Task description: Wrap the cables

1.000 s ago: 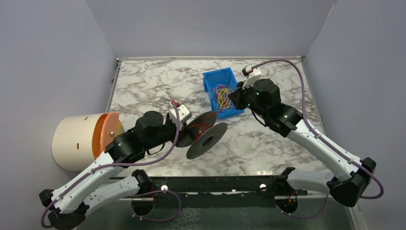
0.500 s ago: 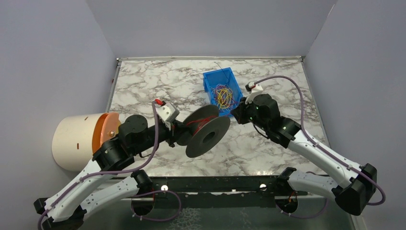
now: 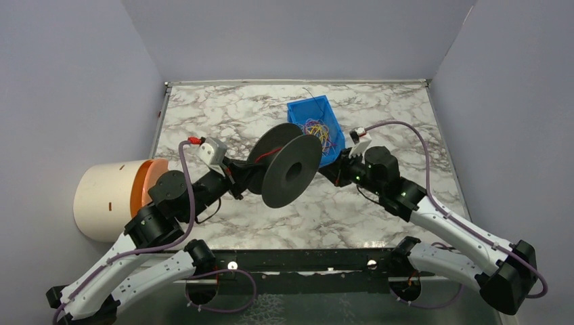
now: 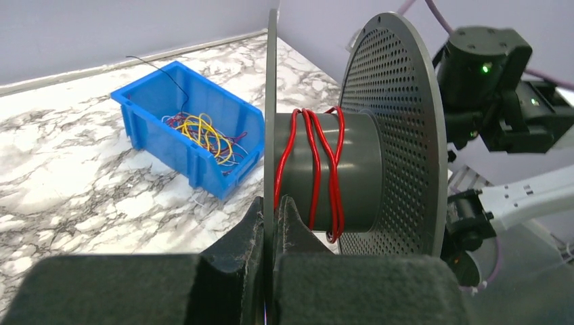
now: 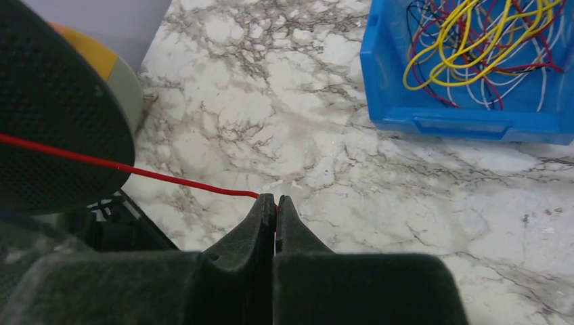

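A dark grey spool (image 3: 288,167) hangs above the table's middle, its thin flange pinched in my left gripper (image 4: 271,201), which is shut on it. A red cable (image 4: 313,169) loops a few turns round the spool's core (image 4: 352,172). My right gripper (image 5: 275,198), just right of the spool, is shut on the free end of that red cable (image 5: 162,176), which runs taut to the spool (image 5: 54,115). The other cables (image 3: 318,131), yellow, red and purple, lie tangled in a blue bin (image 3: 299,108) behind the spool.
A cream cylinder with an orange lid (image 3: 112,196) lies on its side at the table's left edge. Grey walls close in the marble table (image 3: 223,122) at the back and sides. The blue bin (image 5: 467,122) sits just beyond my right gripper.
My left arm has lifted the spool up and back toward the bin, turning it more upright. My right gripper has drawn down from the bin to the spool's right side.
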`<state>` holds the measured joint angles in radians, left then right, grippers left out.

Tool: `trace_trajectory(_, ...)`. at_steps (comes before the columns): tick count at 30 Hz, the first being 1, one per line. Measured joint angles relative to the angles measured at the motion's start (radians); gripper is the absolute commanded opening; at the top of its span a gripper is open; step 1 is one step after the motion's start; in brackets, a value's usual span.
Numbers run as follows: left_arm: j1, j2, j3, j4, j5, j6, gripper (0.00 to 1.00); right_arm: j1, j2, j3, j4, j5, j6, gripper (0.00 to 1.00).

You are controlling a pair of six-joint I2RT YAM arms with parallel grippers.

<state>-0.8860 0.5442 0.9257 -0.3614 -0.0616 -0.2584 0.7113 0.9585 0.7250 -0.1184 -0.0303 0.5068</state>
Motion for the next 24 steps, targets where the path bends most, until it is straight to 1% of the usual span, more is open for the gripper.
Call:
trace_trajectory(4,-0.001,0.007,-0.025,0.04,-0.062,-0.031,0.0,0.0,-0.014,-0.053,0.051,-0.049,0.035,0.01)
trace_trajectory(11,-0.006,0.065,-0.027,0.106,-0.154,-0.076,0.0,0.006,-0.005,-0.111,0.154,-0.126,0.1,0.01)
trace_trajectory(18,-0.007,0.12,-0.033,0.169,-0.268,-0.153,0.0,0.078,0.006,-0.159,0.286,-0.141,0.148,0.01)
trace_trajectory(24,-0.009,0.174,-0.03,0.167,-0.426,-0.283,0.0,0.146,0.01,-0.172,0.368,-0.127,0.15,0.01)
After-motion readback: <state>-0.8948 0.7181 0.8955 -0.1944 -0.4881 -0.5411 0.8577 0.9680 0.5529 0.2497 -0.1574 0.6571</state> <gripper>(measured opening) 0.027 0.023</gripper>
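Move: The grey spool, held by the rim of one flange, has its middle about 8 cm to the left hand's right and 2 cm ahead, roughly level. From the right hand, which already pinches the taut red cable, that middle is some 8 cm left, 6 cm back and 13 cm above. The blue tray lies about 15 cm ahead of the right hand, 3 cm left and 18 cm below. The spool is carried forward about 7 cm by the left hand, which keeps its grip on the flange while turning some 25 degrees counter-clockwise and tipping slightly. Meanwhile the right hand, still pinching the red cable, sweeps left about 6 cm and back 5 cm, dipping a little then recovering, around below the spool towards its near side, wrist turning counter-clockwise and rolling. ##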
